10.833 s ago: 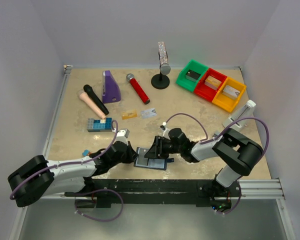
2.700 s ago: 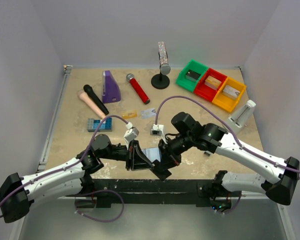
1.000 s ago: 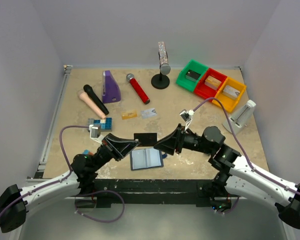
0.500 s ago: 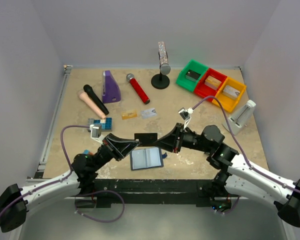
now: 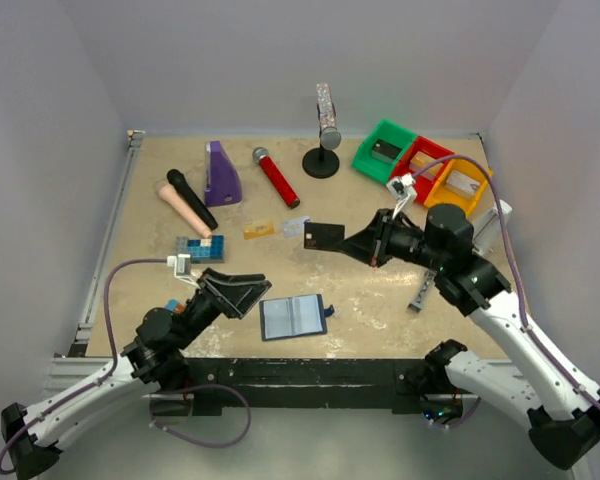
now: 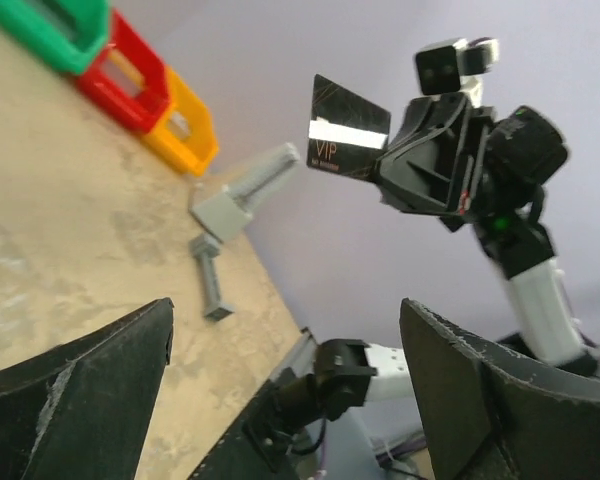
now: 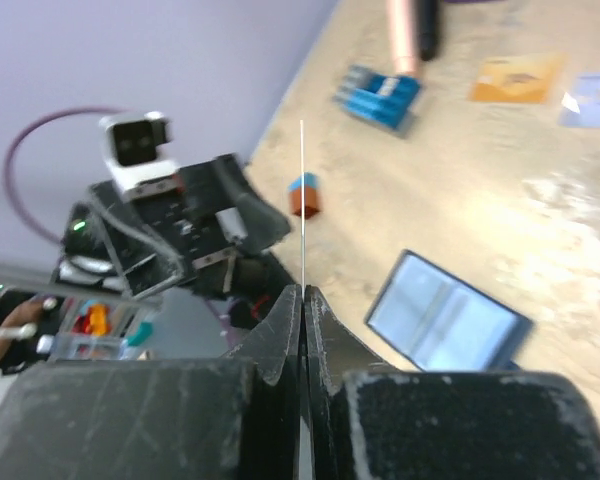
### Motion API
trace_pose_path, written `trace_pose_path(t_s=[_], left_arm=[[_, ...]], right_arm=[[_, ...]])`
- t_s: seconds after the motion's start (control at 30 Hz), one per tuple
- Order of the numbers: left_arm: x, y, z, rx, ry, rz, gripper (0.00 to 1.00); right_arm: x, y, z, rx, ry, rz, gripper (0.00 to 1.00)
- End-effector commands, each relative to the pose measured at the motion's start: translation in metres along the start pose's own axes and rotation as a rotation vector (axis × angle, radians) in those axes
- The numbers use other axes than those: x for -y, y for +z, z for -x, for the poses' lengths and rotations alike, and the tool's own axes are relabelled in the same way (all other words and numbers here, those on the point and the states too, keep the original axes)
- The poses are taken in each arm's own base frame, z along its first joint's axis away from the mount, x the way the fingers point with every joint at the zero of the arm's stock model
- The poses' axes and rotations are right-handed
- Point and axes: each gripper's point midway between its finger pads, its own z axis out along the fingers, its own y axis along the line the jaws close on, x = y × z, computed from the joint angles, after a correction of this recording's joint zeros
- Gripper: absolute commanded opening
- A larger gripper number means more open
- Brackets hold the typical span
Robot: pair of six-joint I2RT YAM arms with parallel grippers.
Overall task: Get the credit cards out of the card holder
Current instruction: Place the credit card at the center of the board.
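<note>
The card holder (image 5: 293, 317) lies open and flat near the table's front edge, its blue-grey pockets facing up; it also shows in the right wrist view (image 7: 447, 312). My right gripper (image 5: 368, 245) is shut on a black credit card (image 5: 323, 236) and holds it in the air above the table's middle. In the right wrist view that card is an edge-on thin line (image 7: 302, 200); the left wrist view shows its face (image 6: 348, 126). My left gripper (image 5: 244, 291) stands open and empty, left of the holder. An orange card (image 5: 259, 229) and a silvery card (image 5: 296, 226) lie on the table.
A studded blue block (image 5: 199, 249) sits at the left. Behind it lie two microphones (image 5: 277, 177), a purple piece (image 5: 221, 174) and a black stand (image 5: 322, 160). Green, red and yellow bins (image 5: 423, 170) are at the back right, with grey tools (image 5: 421, 291) near the right arm.
The left gripper rose, then opened and let go of the black card. The right gripper shut on the card and carried it up and toward the back right.
</note>
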Motion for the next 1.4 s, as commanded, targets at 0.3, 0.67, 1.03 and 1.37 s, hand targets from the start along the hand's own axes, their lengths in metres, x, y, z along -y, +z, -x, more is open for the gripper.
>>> trace_pose_path(t_s=[0.3,0.67,1.03,1.37], left_arm=[[-0.083,-0.042,-0.005,-0.111,0.129,0.513,1.00],[-0.093,-0.048,-0.003,-0.120,0.193,0.561,1.00],[-0.103,-0.046,-0.006,-0.150,0.236,0.609,1.00],[-0.110,-0.046,-0.007,-0.156,0.258,0.635,1.00]], right_arm=[[0.142,0.058,0.001,-0.387,0.090,-0.251,0.00],[0.233,0.085,0.028,-0.406,0.177,-0.460,0.00],[0.278,0.107,0.041,-0.392,0.246,-0.577,0.00],[0.295,0.112,0.035,-0.436,0.295,-0.628,0.00]])
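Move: The free spot for the black card, just right of the blue card, lies about 22 cm ahead of the right hand, level sideways, some 29 cm below. The blue card lies 21 cm ahead and 10 cm left of that hand, the gold card 20 ahead and 21 left, the red microphone 37 ahead and 16 left. From the left hand, the card holder is 5 cm ahead, 5 right, 24 below; the free spot, 31 ahead and 15 right. The black card, still pinched in the right hand, is carried forward about 23 cm and down nearly as far towards the bare table right of the blue card, easing near the end as the wrist tips the fingers from nearly level to steeply down. The open left hand sinks some 13 cm beside the holder, drifting left and tipping its fingers downward. ##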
